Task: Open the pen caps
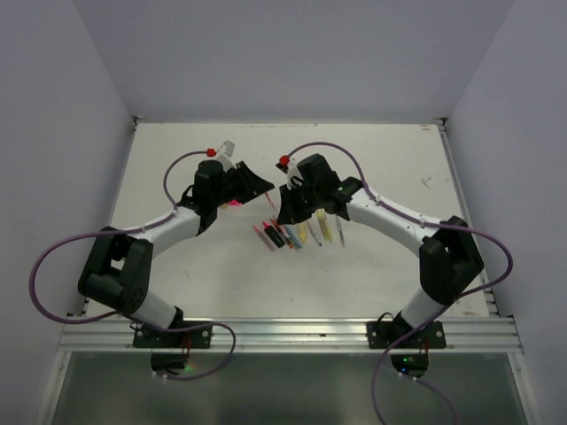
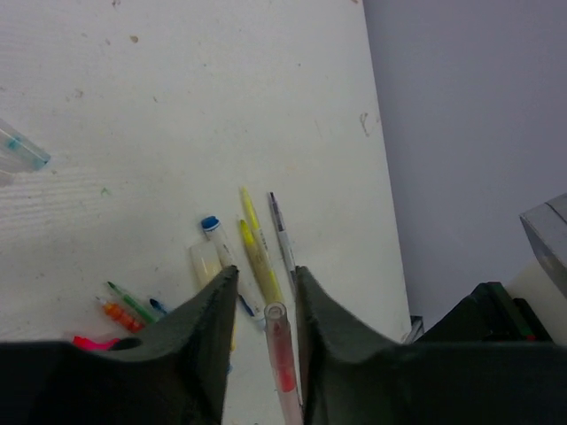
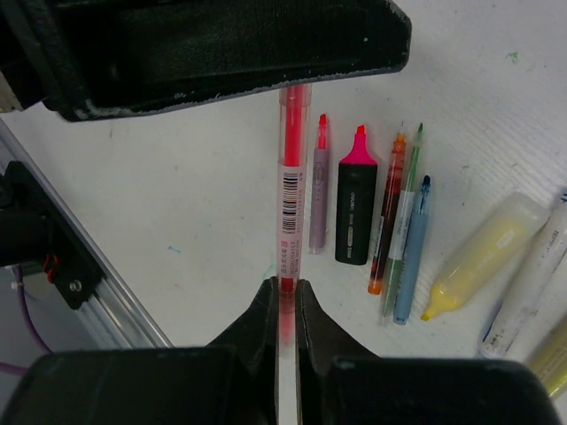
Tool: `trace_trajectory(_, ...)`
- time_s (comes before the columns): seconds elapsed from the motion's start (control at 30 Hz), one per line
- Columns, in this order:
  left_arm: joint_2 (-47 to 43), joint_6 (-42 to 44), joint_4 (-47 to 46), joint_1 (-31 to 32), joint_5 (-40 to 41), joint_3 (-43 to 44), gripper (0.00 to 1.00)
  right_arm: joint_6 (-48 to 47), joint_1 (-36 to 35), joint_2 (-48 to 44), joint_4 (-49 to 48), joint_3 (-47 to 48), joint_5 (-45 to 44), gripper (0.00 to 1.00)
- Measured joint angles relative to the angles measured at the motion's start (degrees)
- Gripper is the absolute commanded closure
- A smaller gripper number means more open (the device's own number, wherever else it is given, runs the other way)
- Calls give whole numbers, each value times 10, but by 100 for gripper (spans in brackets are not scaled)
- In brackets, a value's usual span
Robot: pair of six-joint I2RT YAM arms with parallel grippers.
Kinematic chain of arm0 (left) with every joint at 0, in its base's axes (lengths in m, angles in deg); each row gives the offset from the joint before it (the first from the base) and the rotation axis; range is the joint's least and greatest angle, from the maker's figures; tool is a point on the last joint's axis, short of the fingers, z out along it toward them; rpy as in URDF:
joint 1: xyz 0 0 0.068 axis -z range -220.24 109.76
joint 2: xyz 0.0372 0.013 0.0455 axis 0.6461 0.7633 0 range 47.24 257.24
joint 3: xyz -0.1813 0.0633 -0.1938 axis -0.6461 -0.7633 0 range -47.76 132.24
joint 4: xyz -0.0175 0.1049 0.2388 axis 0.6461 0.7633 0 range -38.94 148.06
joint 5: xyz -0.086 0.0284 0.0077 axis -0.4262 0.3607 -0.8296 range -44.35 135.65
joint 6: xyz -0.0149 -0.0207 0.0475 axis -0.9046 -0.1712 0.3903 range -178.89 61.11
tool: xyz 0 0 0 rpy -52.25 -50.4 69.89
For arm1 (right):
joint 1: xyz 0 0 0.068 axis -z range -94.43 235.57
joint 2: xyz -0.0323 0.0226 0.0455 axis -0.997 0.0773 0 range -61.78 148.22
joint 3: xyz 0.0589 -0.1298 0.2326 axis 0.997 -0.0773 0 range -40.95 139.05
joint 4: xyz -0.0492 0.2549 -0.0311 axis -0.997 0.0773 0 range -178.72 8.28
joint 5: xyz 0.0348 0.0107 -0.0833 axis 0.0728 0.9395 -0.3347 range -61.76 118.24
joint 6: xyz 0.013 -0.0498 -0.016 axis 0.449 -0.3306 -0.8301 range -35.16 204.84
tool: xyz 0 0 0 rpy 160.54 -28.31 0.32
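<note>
My right gripper (image 3: 285, 297) is shut on the lower barrel of a red pen (image 3: 291, 186) with a barcode label, held above the table. The pen's far end runs under my left gripper (image 3: 221, 44). In the left wrist view that clear, cap-like end (image 2: 277, 336) stands between the fingers of my left gripper (image 2: 266, 279). It lies close to the right finger, with a gap showing on the left. From above, the left gripper (image 1: 257, 184) and right gripper (image 1: 285, 197) meet tip to tip over the table's middle.
A row of pens (image 1: 297, 235) lies just in front of the grippers: a pink-and-black highlighter (image 3: 353, 208), a mauve pen (image 3: 317, 186), an orange pen (image 3: 388, 221), a blue pen (image 3: 412, 257) and a yellow highlighter (image 3: 483, 252). A loose clear cap (image 2: 19, 152) lies apart. The table's right edge (image 2: 385, 221) is far off.
</note>
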Motion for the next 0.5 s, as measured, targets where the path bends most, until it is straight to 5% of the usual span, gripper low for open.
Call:
trace_trajectory(0.07, 0, -2, -2, 0, -2, 0, 100, 1, 0, 0, -2, 1, 0, 100)
trace_trajectory(0.13, 0, -8, -9, 1, -7, 0, 100, 3, 0, 3, -3, 1, 0, 100)
trace_trajectory(0.27, 0, -7, -11, 3, -8, 0, 100, 3, -2, 7, -6, 1, -1, 69)
trace_trajectory(0.33, 0, -2, -10, 3, -8, 0, 100, 3, -2, 7, -14, 1, -1, 63)
trace_trajectory(0.5, 0, -2, -10, 3, -13, 0, 100, 1, -2, 9, -30, 5, 1, 62)
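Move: Between the hands hangs the red pen, held by the right fingers near its lower end, its upper end between the left hand's open fingers. The pen's middle lies about 6 cm back and 2 cm right of the left hand, and about 3 cm ahead and 1 cm left of the right. From the right hand, some 13 cm below, the black highlighter stands 2 cm ahead and 2 cm left; the blue pen is 1 cm ahead, 3 cm right. Staying nearly in place, the left hand shuts its part-open fingers on the clear upper end of the red pen. Once that grip is made, the right fingers open to about a third and let go of the pen's lower part; the right hand then eases roughly 1 cm left and forward, towards the left gripper, with the lower pen still between its parted fingers. ##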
